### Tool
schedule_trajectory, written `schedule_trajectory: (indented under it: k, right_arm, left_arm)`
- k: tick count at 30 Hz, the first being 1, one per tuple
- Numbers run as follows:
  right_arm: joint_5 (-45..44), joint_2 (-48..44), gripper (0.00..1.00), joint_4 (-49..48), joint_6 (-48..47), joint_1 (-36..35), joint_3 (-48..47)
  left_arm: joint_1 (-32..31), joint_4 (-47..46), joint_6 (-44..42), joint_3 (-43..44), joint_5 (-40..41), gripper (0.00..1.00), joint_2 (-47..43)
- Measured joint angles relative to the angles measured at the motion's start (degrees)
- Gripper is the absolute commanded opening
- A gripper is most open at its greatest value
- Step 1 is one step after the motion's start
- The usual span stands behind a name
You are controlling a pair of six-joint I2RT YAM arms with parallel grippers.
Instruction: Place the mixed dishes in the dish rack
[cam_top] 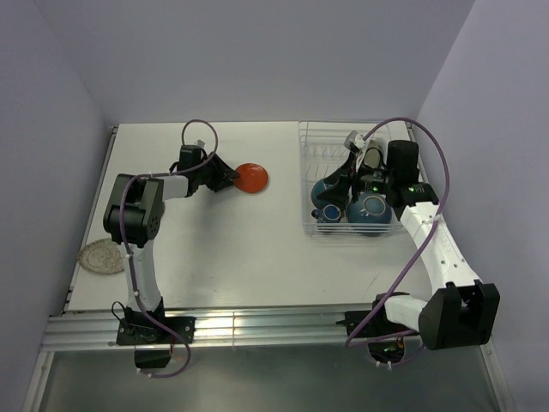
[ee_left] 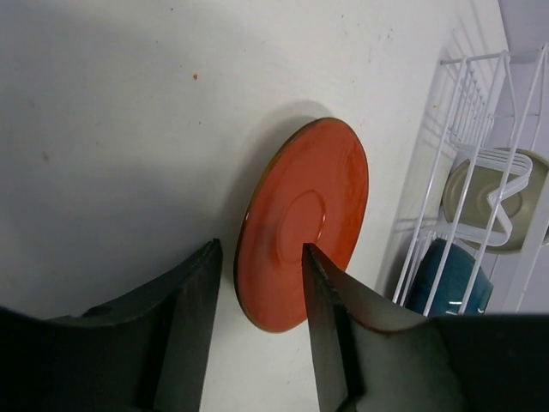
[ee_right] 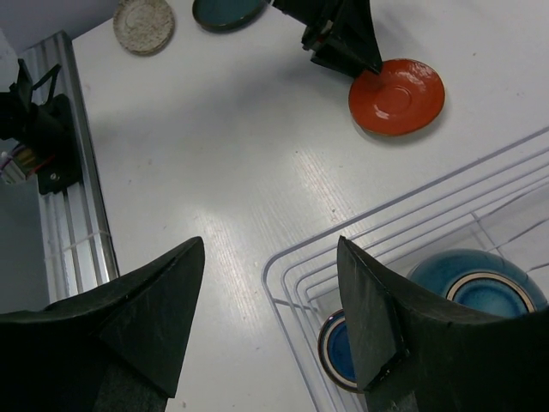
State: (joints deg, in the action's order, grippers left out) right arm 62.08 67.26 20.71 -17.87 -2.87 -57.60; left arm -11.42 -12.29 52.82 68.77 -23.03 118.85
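Observation:
An orange-red plate (cam_top: 252,178) (ee_left: 304,215) (ee_right: 396,96) lies flat on the table, left of the dish rack (cam_top: 305,176) (ee_right: 287,283). My left gripper (cam_top: 230,178) (ee_left: 261,247) is open, its fingers on either side of the plate's near rim; a gap shows between the left finger (ee_left: 184,318) and the rim. My right gripper (cam_top: 341,178) (ee_right: 271,242) hangs open and empty above the rack's near left corner. Inside the rack are a teal-blue bowl (cam_top: 369,209) (ee_right: 476,283), a small dark mug with a blue inside (ee_right: 341,348) and an olive-brown bowl (ee_left: 480,193).
A speckled grey-olive plate (cam_top: 101,256) (ee_right: 144,24) rests near the table's left edge. Beside it the right wrist view shows a dark teal plate (ee_right: 227,10). A metal rail (cam_top: 257,326) runs along the near edge by the arm bases.

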Motion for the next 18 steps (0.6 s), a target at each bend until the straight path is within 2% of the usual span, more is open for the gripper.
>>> schedule_trajectory:
  k: [7, 8, 11, 18]
  right_arm:
    - [1.0, -0.1, 0.7, 0.0, 0.0, 1.0, 0.0]
    - [1.1, -0.1, 0.7, 0.0, 0.0, 1.2, 0.0]
    - [1.4, -0.1, 0.7, -0.1, 0.0, 1.4, 0.3]
    - [1.6, -0.1, 0.69, -0.1, 0.0, 1.9, 0.7]
  left_arm:
    - [-0.8, -1.2, 1.8, 1.7, 0.2, 0.33, 2.3]
    - [-0.8, -1.4, 2.1, 1.7, 0.1, 0.22, 2.6]
    - [-0.7, -2.5, 2.7, 1.6, -0.8, 0.0, 3.6]
    - [-0.5, -8.0, 3.9, -0.2, -4.7, 0.0, 3.8]
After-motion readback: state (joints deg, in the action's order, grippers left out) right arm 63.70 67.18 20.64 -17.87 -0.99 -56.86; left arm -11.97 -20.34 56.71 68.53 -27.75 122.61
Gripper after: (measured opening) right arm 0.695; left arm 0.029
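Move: The orange saucer's middle lies about 5 cm to the right of the left hand, level with it in reach and about a centimetre below, its left rim at the half-open fingertips. From the same hand, the dish rack's middle is some 38 cm to the right at about the same reach, the teal bowl inside it roughly 31 cm right and 4 cm back, and the dark teal plate about 30 cm left and 10 cm back. From the right hand, the saucer is about 23 cm left, 16 cm ahead and 23 cm below. The left hand shuts its half-open fingers on the saucer's left rim and pinches it between the fingertips, creeping about 2 cm to the right, towards the rack, as it does so. It dips by about a centimetre while the fingers close and regains roughly half of that afterwards, the wrist rolling some 5 degrees so that the hand's left side drops. ##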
